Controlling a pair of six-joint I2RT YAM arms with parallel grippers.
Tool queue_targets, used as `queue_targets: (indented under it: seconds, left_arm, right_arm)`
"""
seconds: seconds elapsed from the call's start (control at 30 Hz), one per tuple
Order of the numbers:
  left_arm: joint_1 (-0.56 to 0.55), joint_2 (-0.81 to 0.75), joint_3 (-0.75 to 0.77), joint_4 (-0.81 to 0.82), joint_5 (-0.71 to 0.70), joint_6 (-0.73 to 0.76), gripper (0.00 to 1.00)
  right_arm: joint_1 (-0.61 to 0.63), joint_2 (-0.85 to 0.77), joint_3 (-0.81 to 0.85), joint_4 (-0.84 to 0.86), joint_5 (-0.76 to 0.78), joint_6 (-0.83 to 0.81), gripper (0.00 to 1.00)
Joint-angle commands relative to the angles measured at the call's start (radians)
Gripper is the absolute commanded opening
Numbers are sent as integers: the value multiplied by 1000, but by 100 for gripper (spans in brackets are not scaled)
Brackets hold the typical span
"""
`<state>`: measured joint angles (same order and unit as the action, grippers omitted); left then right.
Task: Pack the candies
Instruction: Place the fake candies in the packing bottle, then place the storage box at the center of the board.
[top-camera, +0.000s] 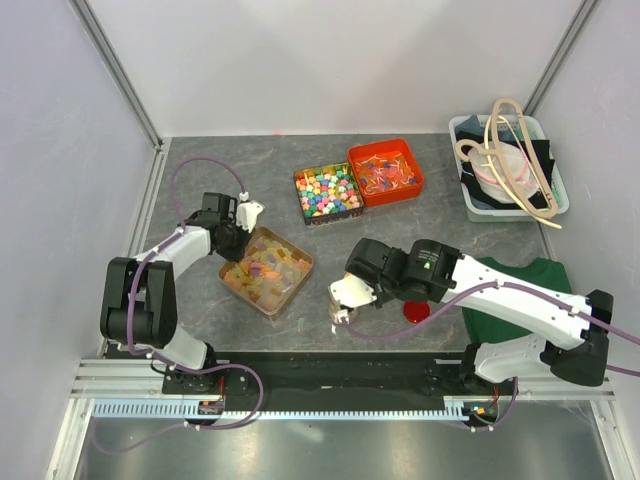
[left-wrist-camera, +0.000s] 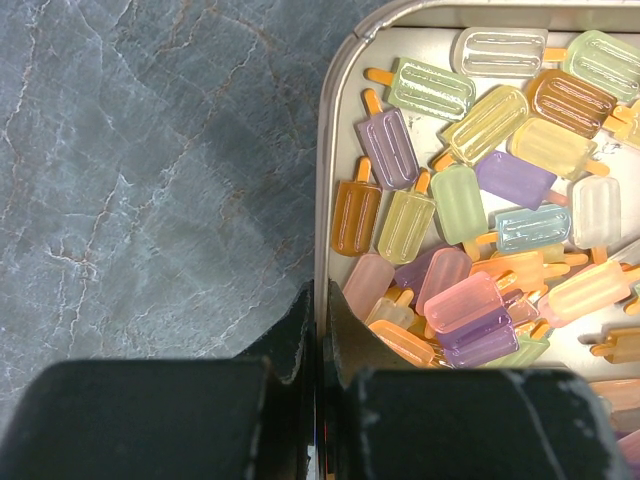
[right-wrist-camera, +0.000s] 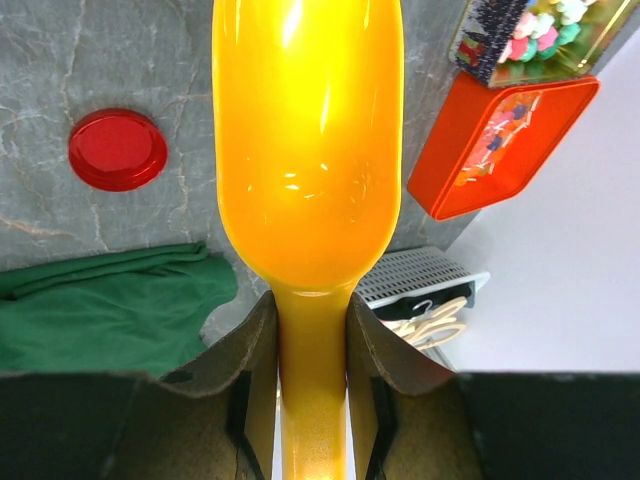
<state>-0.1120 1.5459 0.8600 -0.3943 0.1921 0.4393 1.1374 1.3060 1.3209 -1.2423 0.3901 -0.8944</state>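
Note:
The candies (top-camera: 265, 270) are small translucent pastel ice-lolly shapes heaped in a square metal tin (top-camera: 287, 246) left of centre. In the left wrist view the candies (left-wrist-camera: 470, 200) fill the tin, whose thin left wall (left-wrist-camera: 325, 200) runs between my fingers. My left gripper (top-camera: 238, 238) (left-wrist-camera: 321, 300) is shut on that wall partway along the tin's far-left side. My right gripper (top-camera: 345, 296) (right-wrist-camera: 312, 310) is shut on the handle of a glossy yellow-orange scoop (right-wrist-camera: 305, 130), to the right of the tin. The scoop's bowl shows only its back, so its contents are hidden.
A tin of bright candies (top-camera: 327, 193) and a red tray (top-camera: 386, 172) stand at the back centre. A red lid (top-camera: 417, 312) and a green cloth (top-camera: 515, 290) lie right of my right gripper. A white bin with hangers (top-camera: 505, 165) stands back right.

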Motion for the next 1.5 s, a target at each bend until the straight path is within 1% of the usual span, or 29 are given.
queue_targets:
  seconds: [0.0,0.27,0.4,0.5,0.53,0.63,0.77,0.83,0.93,0.97,1.03,1.07,1.13,1.17,1.23,1.33,1.37,1.4,1.43,1.47]
  left_arm:
    - [9,-9,4,41,55,7,2]
    - [11,-3,10,49,55,13,2]
    - [11,17,17,49,75,13,2]
    - [11,36,20,48,82,18,2]
    - [11,39,22,49,84,19,2]
    - [11,51,24,52,84,21,2]
    - [11,63,28,58,86,19,2]
    - [11,69,31,60,79,18,11]
    - [14,66,51,60,75,12,23]
    - [15,63,57,57,75,9,34]
    - [20,46,79,40,75,7,39]
    - [23,40,88,32,75,9,46]
    - [34,10,114,11,78,10,51]
    - [40,-1,123,3,86,10,58]
    - [60,-32,155,-24,102,4,64]
    - [93,-61,215,-78,173,-11,79]
    - [103,-73,234,-92,228,-17,89]
    - [109,-76,252,-113,268,-20,95]
    - [110,-79,293,-151,314,-20,98]
    - [110,-78,312,-175,401,-20,99]
  right_arm:
    - [7,7,58,1,58,-23,0]
    - [7,16,120,56,98,-37,0]
    - [-28,21,161,101,75,-23,0]
    - [-97,42,215,124,-2,-17,0]
    - [-143,50,244,130,-22,-17,0]
    - [-220,85,288,149,-112,-5,0]
    - [-260,111,279,217,-192,15,0]
    - [-269,121,258,251,-212,34,0]
    - [-284,134,227,355,-255,67,0]
    - [-289,137,221,377,-266,77,0]
    - [-309,154,202,438,-289,104,0]
    - [-314,160,196,458,-298,113,0]
    - [-333,174,170,532,-316,147,0]
    - [-341,180,161,553,-319,158,0]
    - [-352,190,132,621,-333,193,0]
    - [-358,203,95,691,-355,231,0]
    - [-358,210,84,710,-359,239,0]
    - [-360,214,68,725,-364,247,0]
    - [-358,220,63,759,-370,256,0]
    - [-358,234,57,773,-375,277,0]
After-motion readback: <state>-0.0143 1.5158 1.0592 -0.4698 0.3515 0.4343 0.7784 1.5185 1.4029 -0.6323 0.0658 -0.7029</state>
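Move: The right hand, holding the emptied yellow scoop, is just above and beside the packing bottle, which lies about 4 cm back, 4 cm to its left and 17 cm below. The star-candy tray is some 18 cm ahead, 8 cm left and 21 cm below, with the red tray 12 cm to its right and 3 cm farther out. The left hand is shut on the popsicle tray's left wall, the tray's middle about 4 cm back and 6 cm right; the star-candy tray is roughly 12 cm ahead and 18 cm right. Carry the scoop away from the bottle with the right arm, about 13 cm forward and 8 cm left towards the star-candy tray, arching up some 6 cm and sinking back while the hand rolls left side up about 35 degrees and turns clockwise. Keep its grip. Late on, open the left gripper wide to let go of the popsicle tray's wall, then lift it about 7 cm and forward 5. ##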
